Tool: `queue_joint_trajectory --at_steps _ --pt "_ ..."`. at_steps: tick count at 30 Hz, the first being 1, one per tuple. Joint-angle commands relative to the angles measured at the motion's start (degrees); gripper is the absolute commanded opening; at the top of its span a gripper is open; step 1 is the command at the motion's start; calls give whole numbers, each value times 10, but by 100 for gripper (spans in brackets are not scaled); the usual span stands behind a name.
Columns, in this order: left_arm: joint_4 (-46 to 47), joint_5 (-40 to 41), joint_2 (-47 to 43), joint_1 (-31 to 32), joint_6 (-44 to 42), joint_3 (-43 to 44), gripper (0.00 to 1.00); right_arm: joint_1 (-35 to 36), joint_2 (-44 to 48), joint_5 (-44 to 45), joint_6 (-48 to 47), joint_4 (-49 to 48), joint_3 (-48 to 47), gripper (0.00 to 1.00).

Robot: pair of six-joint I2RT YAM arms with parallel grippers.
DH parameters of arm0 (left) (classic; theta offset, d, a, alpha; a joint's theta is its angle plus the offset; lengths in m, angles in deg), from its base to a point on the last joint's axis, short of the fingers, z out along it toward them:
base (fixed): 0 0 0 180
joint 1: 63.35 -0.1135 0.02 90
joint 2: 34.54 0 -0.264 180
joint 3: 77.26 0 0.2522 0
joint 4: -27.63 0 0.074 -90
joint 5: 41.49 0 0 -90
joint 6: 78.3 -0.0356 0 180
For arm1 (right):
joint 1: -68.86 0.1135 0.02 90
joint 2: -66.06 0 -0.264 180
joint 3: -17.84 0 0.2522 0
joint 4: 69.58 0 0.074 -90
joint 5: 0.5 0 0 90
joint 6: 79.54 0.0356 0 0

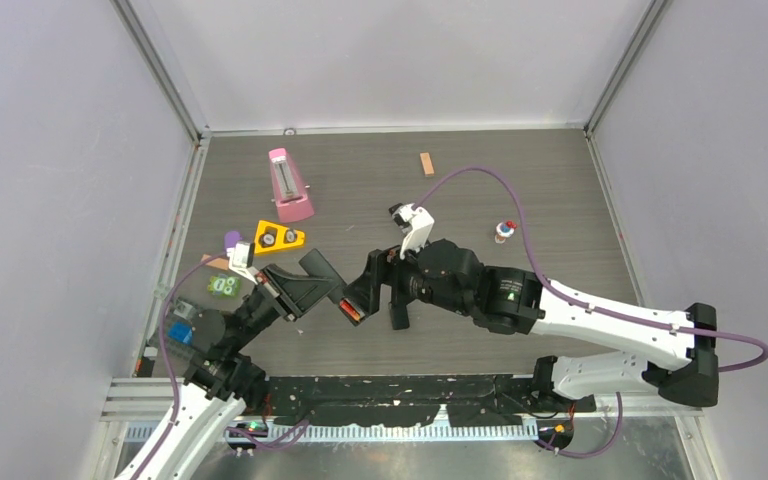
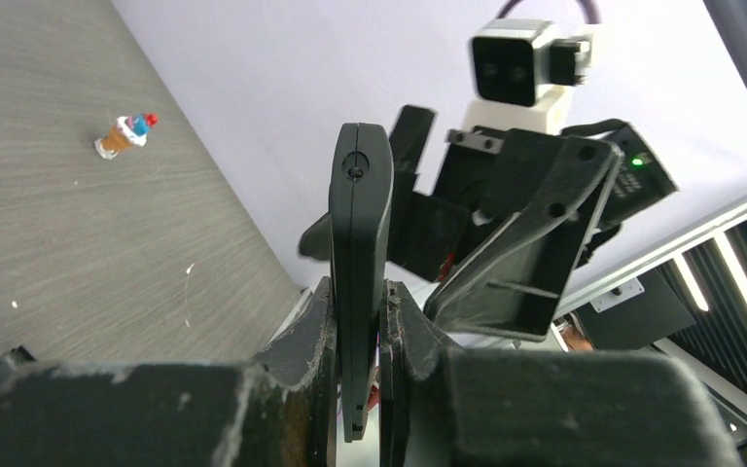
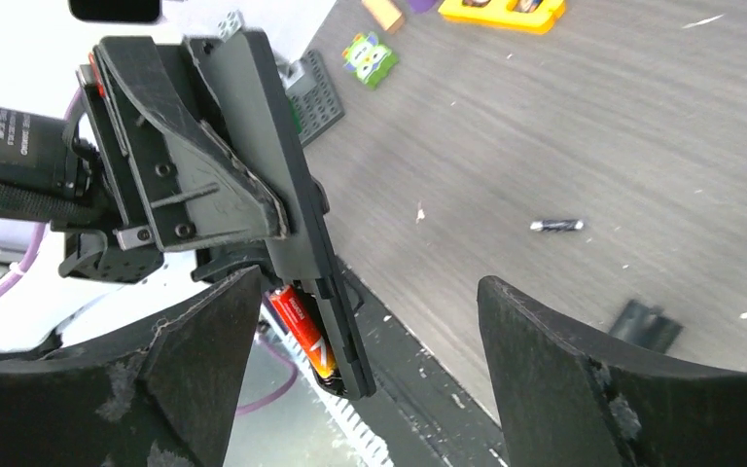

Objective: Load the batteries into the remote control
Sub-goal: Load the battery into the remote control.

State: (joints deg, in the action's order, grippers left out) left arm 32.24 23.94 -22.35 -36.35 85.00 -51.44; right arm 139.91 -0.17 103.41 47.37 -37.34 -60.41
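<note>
My left gripper (image 2: pixel 358 379) is shut on the black remote control (image 2: pixel 360 224), held edge-on and lifted off the table (image 1: pixel 305 285). A red battery (image 3: pixel 303 331) lies in the open compartment at the remote's lower end (image 1: pixel 348 312). My right gripper (image 3: pixel 370 370) is open, its fingers (image 3: pixel 195 370) spread wide beside that end, touching nothing; from above it sits right of the remote (image 1: pixel 375 305). A second, dark battery (image 3: pixel 555 225) lies loose on the table.
A black cover piece (image 3: pixel 647 325) lies on the table near the loose battery. Farther back are a pink object (image 1: pixel 288 185), yellow triangle (image 1: pixel 278 237), wooden block (image 1: pixel 426 163) and ice-cream toy (image 1: pixel 503 231). A green piece (image 1: pixel 224 286) sits at the left.
</note>
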Motion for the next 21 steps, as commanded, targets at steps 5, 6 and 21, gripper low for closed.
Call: queue_joint_trajectory --at_steps 5,6,21 --pt "57 -2 -6 -1 -8 3 0 -11 -4 -114 72 -123 37 89" --pt "53 0 -6 -1 -8 4 0 -11 -5 -119 76 -129 37 89" --pt "34 5 -3 -1 -7 12 0 -30 -32 -186 130 -165 65 59"
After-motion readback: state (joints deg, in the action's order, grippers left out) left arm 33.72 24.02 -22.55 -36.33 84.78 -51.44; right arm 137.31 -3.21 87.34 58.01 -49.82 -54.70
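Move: The red-orange battery, already lying in the open compartment at the near end of the remote, is about 4 cm back, 4 cm left and 1 cm below the right hand. From the left hand, which grips the remote mid-length, that battery is some 5 cm back and 3 cm right, about level. On the table roughly 25 cm below the right hand, the battery cover lies about 4 cm ahead and 7 cm right, a loose black battery some 8 cm ahead and 9 cm left. Towards the battery in the remote's near end, the right hand travels about 4.5 cm left and back, sinking a centimetre late on. Its fingers swing some 15 degrees counter-clockwise with a slight roll; wide open at first, they then draw in by roughly a quarter of their range as they come close around that end. The left hand keeps the remote gripped and nearly still. ##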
